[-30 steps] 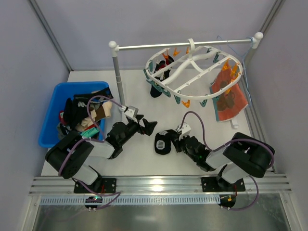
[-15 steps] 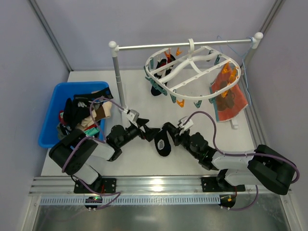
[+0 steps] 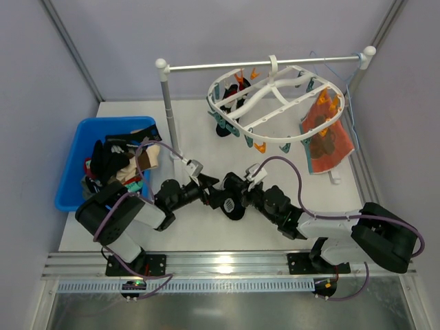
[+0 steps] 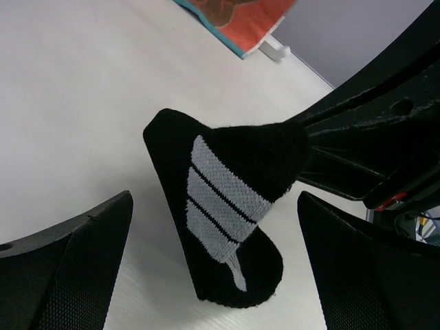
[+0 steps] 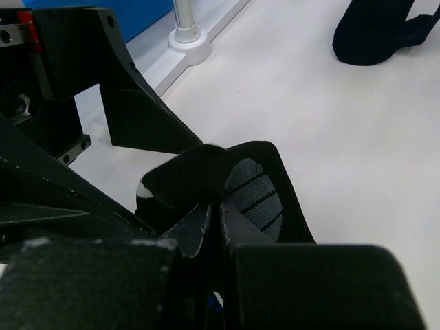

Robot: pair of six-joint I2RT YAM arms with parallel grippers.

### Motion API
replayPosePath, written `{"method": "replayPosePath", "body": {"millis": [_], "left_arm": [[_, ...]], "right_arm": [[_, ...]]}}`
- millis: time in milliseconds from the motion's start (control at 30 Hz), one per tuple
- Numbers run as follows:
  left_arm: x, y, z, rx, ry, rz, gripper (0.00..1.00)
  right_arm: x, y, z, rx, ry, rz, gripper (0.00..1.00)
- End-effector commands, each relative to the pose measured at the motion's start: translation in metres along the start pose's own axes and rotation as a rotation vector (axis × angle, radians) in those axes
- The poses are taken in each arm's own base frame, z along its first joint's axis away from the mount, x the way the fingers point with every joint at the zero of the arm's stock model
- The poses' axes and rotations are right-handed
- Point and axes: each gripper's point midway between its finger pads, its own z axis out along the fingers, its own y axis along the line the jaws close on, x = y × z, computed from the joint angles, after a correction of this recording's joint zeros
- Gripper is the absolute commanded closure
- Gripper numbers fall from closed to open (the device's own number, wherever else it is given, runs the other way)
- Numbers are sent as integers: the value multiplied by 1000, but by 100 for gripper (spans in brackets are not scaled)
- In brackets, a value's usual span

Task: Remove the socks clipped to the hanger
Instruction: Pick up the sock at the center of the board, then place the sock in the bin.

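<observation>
A black sock with grey stripes (image 4: 227,199) hangs just above the table, and my right gripper (image 5: 218,210) is shut on its upper edge. In the top view this sock (image 3: 234,205) is at table centre, with the right gripper (image 3: 229,190) over it. My left gripper (image 4: 220,275) is open, its fingers (image 4: 69,275) standing either side of the sock's lower end without touching it. The white oval hanger (image 3: 275,103) hangs from the rail at the back. Dark socks (image 3: 229,104) are still clipped to its left end, one of them (image 5: 378,27) reaching down to the table.
A blue bin (image 3: 72,161) holding several socks sits at the left. The rail stand's post (image 3: 167,110) rises behind the left arm, its base (image 5: 189,34) close by. An orange flower-print cloth (image 3: 326,137) hangs at the back right.
My right arm has stretched leftward, carrying the striped sock to my left gripper. The left gripper has stayed open and now straddles the sock.
</observation>
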Motion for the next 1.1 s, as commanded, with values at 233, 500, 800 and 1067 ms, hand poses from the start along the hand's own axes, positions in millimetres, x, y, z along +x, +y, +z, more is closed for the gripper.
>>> {"method": "replayPosePath", "body": {"millis": [233,500,800,1067], "left_arm": [[-43,-28,14,131,-178,84,31],[-46,-17,17,77,-197,82,100],[-55,53,-12,-371,-204,111,100],[-96,111,-102,-1040,-259,172,100]], "right_arm": [[-37,19,0,-38,-107,0,96],[-47,19,-14,-53,-139,14,95],[-11,-13,-25,83,-109,1,24],[6,-51,-43,254,-114,-34,12]]}}
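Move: The black sock with the grey patch is in the right hand's shut fingers; its middle hangs roughly 4 cm below that hand and 1 cm to its left. It is already between the left hand's open fingers, about 3 cm to that hand's right, 1 cm ahead and 2 cm lower. From the left hand the rack post's foot is some 16 cm ahead and 13 cm left, low on the table; the blue bin lies about 12 cm ahead and 36 cm left, also lower. The left hand eases down and to the right by a centimetre or so and shuts its fingers, pinching the sock, while the right hand keeps its own grip and lifts about 3 cm. The right fingers then open and that hand backs off to the right and down, and the left, now holding the sock alone, swings it left and forward some 12 cm towards the rack post and the bin, rising a little and turning about 40 degrees counter-clockwise. ##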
